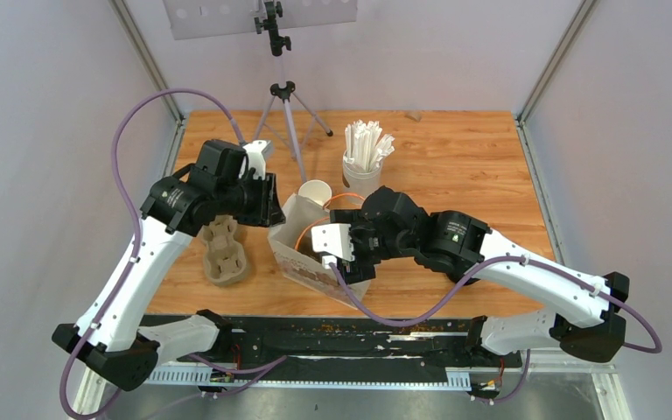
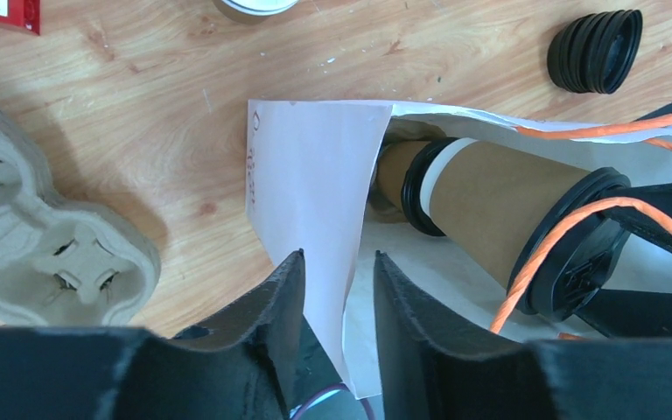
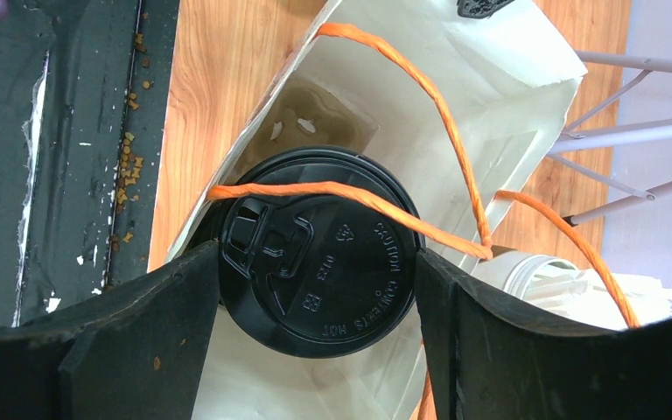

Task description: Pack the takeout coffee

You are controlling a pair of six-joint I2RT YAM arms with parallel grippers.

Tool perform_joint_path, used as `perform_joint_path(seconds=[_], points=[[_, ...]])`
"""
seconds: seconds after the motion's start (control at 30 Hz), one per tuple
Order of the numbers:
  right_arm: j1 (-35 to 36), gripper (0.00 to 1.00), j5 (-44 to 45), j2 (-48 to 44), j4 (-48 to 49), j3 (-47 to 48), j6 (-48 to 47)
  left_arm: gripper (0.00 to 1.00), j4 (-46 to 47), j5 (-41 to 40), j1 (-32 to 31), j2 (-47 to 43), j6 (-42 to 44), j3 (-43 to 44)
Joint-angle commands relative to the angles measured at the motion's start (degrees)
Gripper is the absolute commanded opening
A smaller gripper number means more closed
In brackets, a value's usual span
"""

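A white paper bag (image 1: pixel 302 254) with orange handles lies tilted open at mid-table. My right gripper (image 3: pixel 315 262) reaches into its mouth, shut on a takeout coffee cup by the black lid (image 3: pixel 319 254). In the left wrist view that cup's brown body (image 2: pixel 507 210) lies on its side inside the bag, its base against the lid of a second cup (image 2: pixel 395 171) deeper in. My left gripper (image 2: pixel 339 258) straddles the bag's left wall (image 2: pixel 315 184). The paper stands between the open fingers, with a gap to the right finger.
A cardboard cup carrier (image 1: pixel 225 254) lies left of the bag. Behind the bag stand an open white cup (image 1: pixel 315 192), a white cup of wrapped straws (image 1: pixel 363 157) and a tripod (image 1: pixel 284 96). A pile of black lids (image 2: pixel 597 51) lies on the wood.
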Motion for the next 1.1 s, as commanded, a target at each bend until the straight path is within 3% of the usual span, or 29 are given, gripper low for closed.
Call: perform_joint_path(seconds=[0.0,0.2,0.37,0.67,0.9,1.07], points=[[-0.12,0.7,-0.14,-1.55,-0.99,0.5,-1.47,0.37,2.72,0.85,0.23,0.44,0.49,0.29],[-0.1,0.71,1.7,-2.39,-2.66,0.61,-2.67,0.11,3.99,3.51,0.23,-0.42,-1.49,-0.69],[-1.13,0.71,3.58,-3.51,-4.03,0.84,-3.9,0.01,5.45,6.23,0.23,-2.53,-5.06,-3.26],[-3.82,0.72,4.5,-4.52,-5.35,0.89,-6.13,0.0,16.7,11.76,0.23,-8.11,-15.35,-12.21],[-4.76,0.73,4.56,-4.77,-4.66,0.8,-8.76,0.0,19.5,9.45,0.23,-10.79,-19.2,-16.21],[-4.76,0.71,2.24,-3.22,-3.51,2.37,-4.88,0.02,20.07,9.72,0.19,-11.65,-20.67,-16.93]])
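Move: The bag's left rim already stands between my open left fingertips, barely a centimetre below them. From that hand the empty cups are about 14 cm ahead and 7 right, some 20 lower; the spare carrier lies roughly 15 cm left, level with me and well below. My right hand, already holding a lidded coffee in the bag's mouth, has the free carrier well about 9 cm left, 2 back and 17 below, the left rim about 12 left and 5 ahead. I shut my left fingers on the bag's left rim, pinching the paper wall, then carry it about 3 cm to my right and a little back, swinging the fingers some 20 degrees so that they point more rightward and less down. My right hand keeps its grip on the coffee and takes it about 4 cm right and 2.5 cm forward, nearly level, away from my left side. ##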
